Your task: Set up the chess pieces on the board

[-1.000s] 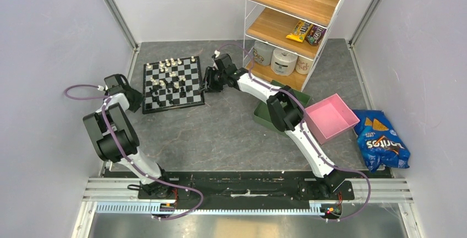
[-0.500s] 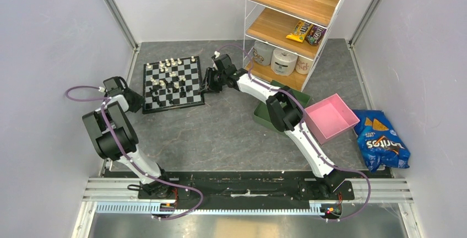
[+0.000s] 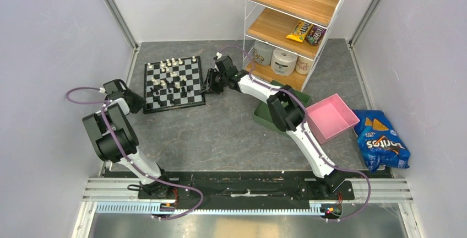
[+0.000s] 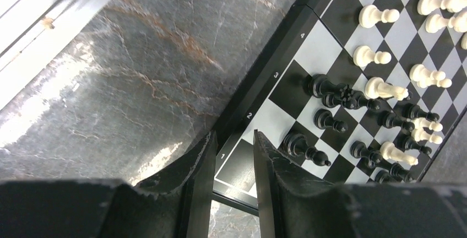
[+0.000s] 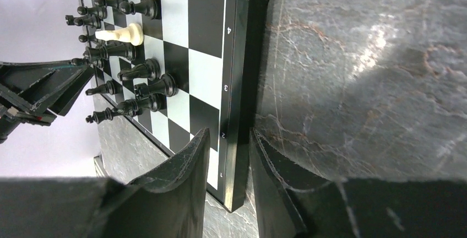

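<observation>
The board (image 3: 193, 86) lies at the back left of the table. Cream and black chess pieces (image 3: 170, 81) stand scattered over its left and middle squares. My left gripper (image 3: 137, 104) is at the board's near left corner. In the left wrist view its jaws (image 4: 234, 135) straddle the border by square 1, closed on the board (image 4: 242, 163), with black pieces (image 4: 325, 119) just beyond. My right gripper (image 3: 208, 86) is at the board's right edge. In the right wrist view it (image 5: 229, 131) pinches that thick edge (image 5: 237, 111) near the 2 mark. Pieces (image 5: 132, 72) stand further in.
A wire shelf (image 3: 292, 23) with snacks and canisters stands at the back right. Beside the right arm lie a green tray (image 3: 263, 118) and a pink tray (image 3: 330, 118). A blue chips bag (image 3: 383, 144) is at the far right. The left wall is close to the left arm.
Both grippers' jaws have narrowed onto the board's edges. The board has shifted slightly to the right, and the left gripper has drawn a little nearer to its corner.
</observation>
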`<state>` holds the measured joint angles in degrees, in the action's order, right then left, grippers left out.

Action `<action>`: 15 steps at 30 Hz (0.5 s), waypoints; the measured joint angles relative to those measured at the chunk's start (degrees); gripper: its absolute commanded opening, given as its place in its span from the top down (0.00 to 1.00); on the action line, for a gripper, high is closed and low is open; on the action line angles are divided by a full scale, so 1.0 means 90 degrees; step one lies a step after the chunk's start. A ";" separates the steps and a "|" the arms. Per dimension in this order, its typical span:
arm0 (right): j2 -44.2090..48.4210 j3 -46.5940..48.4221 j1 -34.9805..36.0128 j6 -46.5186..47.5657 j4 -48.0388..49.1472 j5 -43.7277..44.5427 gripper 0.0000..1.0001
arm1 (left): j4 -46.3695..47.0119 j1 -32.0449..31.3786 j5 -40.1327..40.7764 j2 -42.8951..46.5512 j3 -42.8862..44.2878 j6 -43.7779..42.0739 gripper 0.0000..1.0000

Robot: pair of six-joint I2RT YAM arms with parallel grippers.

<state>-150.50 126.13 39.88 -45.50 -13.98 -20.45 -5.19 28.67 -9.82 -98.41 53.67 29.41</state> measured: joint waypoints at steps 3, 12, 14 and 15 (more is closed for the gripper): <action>0.0141 -0.0197 0.0002 0.0002 -0.0002 0.0087 0.60 | 0.0228 0.0000 -0.0148 0.0158 -0.0274 0.0002 0.62; 0.0716 -0.1027 -0.0005 0.0063 -0.0024 0.0435 0.60 | 0.0321 -0.0015 -0.0539 0.0707 -0.0925 0.0002 0.62; 0.0886 -0.1282 -0.0005 0.0100 -0.0012 0.0527 0.60 | 0.0233 -0.0036 -0.0593 0.0920 -0.1107 0.0005 0.62; 0.0974 -0.1418 -0.0005 0.0112 0.0005 0.0561 0.60 | 0.0177 -0.0053 -0.0610 0.1035 -0.1200 0.0005 0.62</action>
<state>-141.73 113.36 39.83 -44.49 -13.93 -15.40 -3.60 28.18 -15.31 -89.10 42.87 29.45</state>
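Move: The chessboard lies between the hands, its rim already held at both sides. Its middle is about 14 cm to the right of the left hand and 11 cm farther out, and about 14 cm to the left of the right hand and 5 cm ahead, roughly 1 cm lower than either. The nearest black piece stands some 6 cm right and 2 cm ahead of the left hand; another, about 7 cm left and 1 cm ahead of the right hand. The chessboard's left and right rims, near its front corners, stay pinched while both arms drag the board to the right and back towards the bases, keeping level. The left hand goes about 4 cm right and nearly as far back, speeding up; the right hand goes some 3 cm right and half that back. The wrists barely turn. ##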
